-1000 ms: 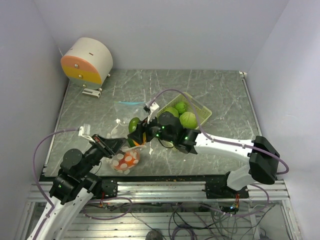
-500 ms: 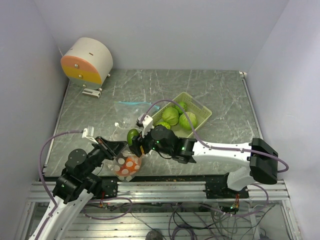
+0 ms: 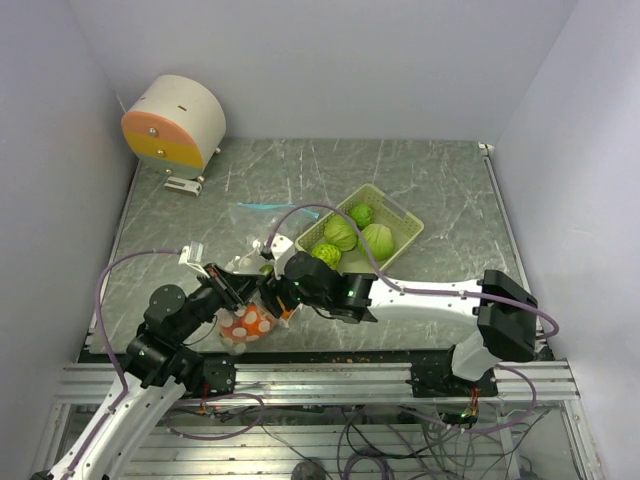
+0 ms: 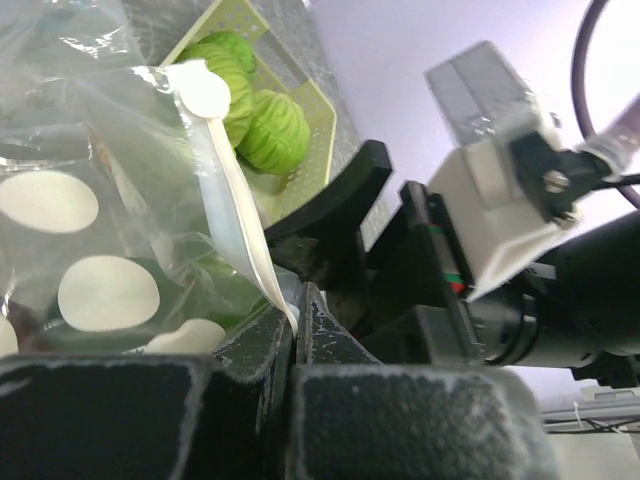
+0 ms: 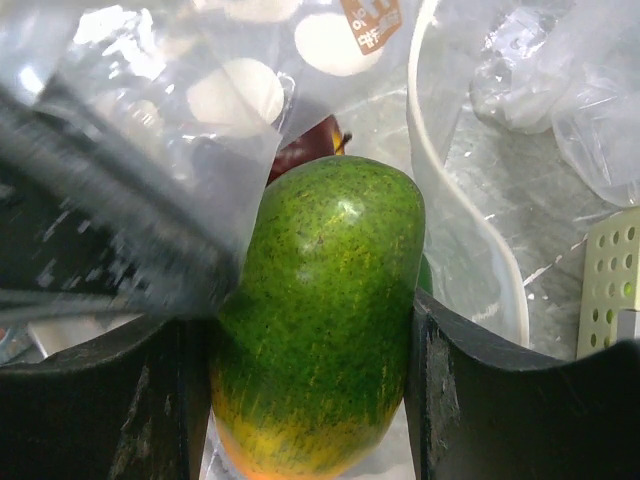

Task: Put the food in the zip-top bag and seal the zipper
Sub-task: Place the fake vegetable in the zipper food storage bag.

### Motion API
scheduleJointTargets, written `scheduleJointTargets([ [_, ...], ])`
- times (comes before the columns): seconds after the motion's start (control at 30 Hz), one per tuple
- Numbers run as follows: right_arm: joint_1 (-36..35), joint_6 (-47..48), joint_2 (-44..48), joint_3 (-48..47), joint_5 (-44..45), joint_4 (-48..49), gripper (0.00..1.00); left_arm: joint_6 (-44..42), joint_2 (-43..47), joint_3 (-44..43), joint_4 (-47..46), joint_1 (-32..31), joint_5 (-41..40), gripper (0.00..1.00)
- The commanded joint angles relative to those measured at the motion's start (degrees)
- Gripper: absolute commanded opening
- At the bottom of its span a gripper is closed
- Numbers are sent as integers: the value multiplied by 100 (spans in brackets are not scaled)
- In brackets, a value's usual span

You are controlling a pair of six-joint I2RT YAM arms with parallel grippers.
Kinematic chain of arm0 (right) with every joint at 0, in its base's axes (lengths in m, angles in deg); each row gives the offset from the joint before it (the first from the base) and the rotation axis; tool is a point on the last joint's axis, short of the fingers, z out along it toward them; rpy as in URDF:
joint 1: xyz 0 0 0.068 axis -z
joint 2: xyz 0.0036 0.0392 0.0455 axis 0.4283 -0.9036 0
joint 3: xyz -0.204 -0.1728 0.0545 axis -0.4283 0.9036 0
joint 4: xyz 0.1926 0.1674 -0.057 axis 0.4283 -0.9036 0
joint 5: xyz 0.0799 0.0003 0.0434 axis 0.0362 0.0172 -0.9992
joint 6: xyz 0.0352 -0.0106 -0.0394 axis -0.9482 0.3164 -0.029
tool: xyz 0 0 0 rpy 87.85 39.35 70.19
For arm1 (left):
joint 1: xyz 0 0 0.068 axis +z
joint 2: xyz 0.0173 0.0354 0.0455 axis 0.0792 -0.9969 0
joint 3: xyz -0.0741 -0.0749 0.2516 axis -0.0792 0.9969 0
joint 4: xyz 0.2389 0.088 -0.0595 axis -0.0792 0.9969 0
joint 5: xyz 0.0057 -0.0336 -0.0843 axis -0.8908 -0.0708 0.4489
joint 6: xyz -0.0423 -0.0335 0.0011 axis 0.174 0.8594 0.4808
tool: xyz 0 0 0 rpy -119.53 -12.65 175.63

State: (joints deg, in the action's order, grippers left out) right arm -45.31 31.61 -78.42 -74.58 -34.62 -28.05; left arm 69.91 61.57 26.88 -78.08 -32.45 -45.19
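Note:
My left gripper (image 3: 233, 289) (image 4: 294, 303) is shut on the white zipper strip (image 4: 232, 205) of the clear zip-top bag (image 3: 248, 318), holding its mouth up. An orange thing lies inside the white-spotted bag. My right gripper (image 3: 273, 297) (image 5: 310, 335) is shut on a green fruit with an orange end (image 5: 322, 310) and holds it at the bag's mouth, with bag film on both sides of it. A dark maroon piece (image 5: 305, 150) shows just beyond it. Four round green vegetables (image 3: 345, 236) lie in the pale basket (image 3: 402, 216).
The basket stands at mid-right of the table, just behind my right arm (image 3: 420, 295). A round white and orange device (image 3: 175, 122) stands at the back left corner. A thin blue strip (image 3: 262, 206) lies on the table behind the bag.
My right gripper has carried the green fruit down and nearer at the bag's mouth. My left gripper has lowered the bag's edge and shifted right.

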Motion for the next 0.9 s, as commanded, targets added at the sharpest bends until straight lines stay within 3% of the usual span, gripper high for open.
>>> scheduleJointTargets([
  [0.0, -63, 135, -239, -472, 306, -129, 28, -17, 108, -277, -552, -9, 422, 7],
  [0.2, -63, 214, -179, -656, 408, -71, 51, -189, 306, -485, 100, -14, 291, 7],
  [0.37, -60, 235, 309, -441, 656, -48, 75, 7, 556, -245, 184, -11, 236, 7],
  [0.47, -69, 265, 587, -351, 593, -20, 81, 86, 625, -122, 175, -14, 186, 7],
  [0.57, -64, 261, 736, -278, 540, 32, 98, 136, 630, -56, 133, -14, 201, 7],
  [0.67, -61, 279, 747, -307, 513, -24, 100, 152, 625, -42, 122, -14, 211, 7],
  [0.87, 11, -112, 1275, -77, 1259, -271, 99, 100, 639, -122, 285, -14, 178, 7],
])
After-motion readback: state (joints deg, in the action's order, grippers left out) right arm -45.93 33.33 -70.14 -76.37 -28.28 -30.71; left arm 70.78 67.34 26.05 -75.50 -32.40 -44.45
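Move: The right hand still grips the green-and-orange fake vegetable in the mouth of the dotted bag; the bag's filled body lies about 6 cm back, 5 cm left and 8 cm below. The food tray is roughly 17 cm ahead and 22 cm to the right, and the blue-strip bag 16 cm straight ahead, both some 10 cm lower. From the left hand, which pinches the bag's rim, the bag's body is about 5 cm back, straight below otherwise, some 10 cm down. The right hand edges about 1 cm forward and left with the vegetable in the bag's mouth, then opens its fingers wide, lets the vegetable go and climbs about 7 cm with a little drift to the right, clear of the mouth. The left hand keeps its pinch on the rim all the while, lifting it nearly 3 cm and easing it slightly back before letting it sink again by about 1 cm. ##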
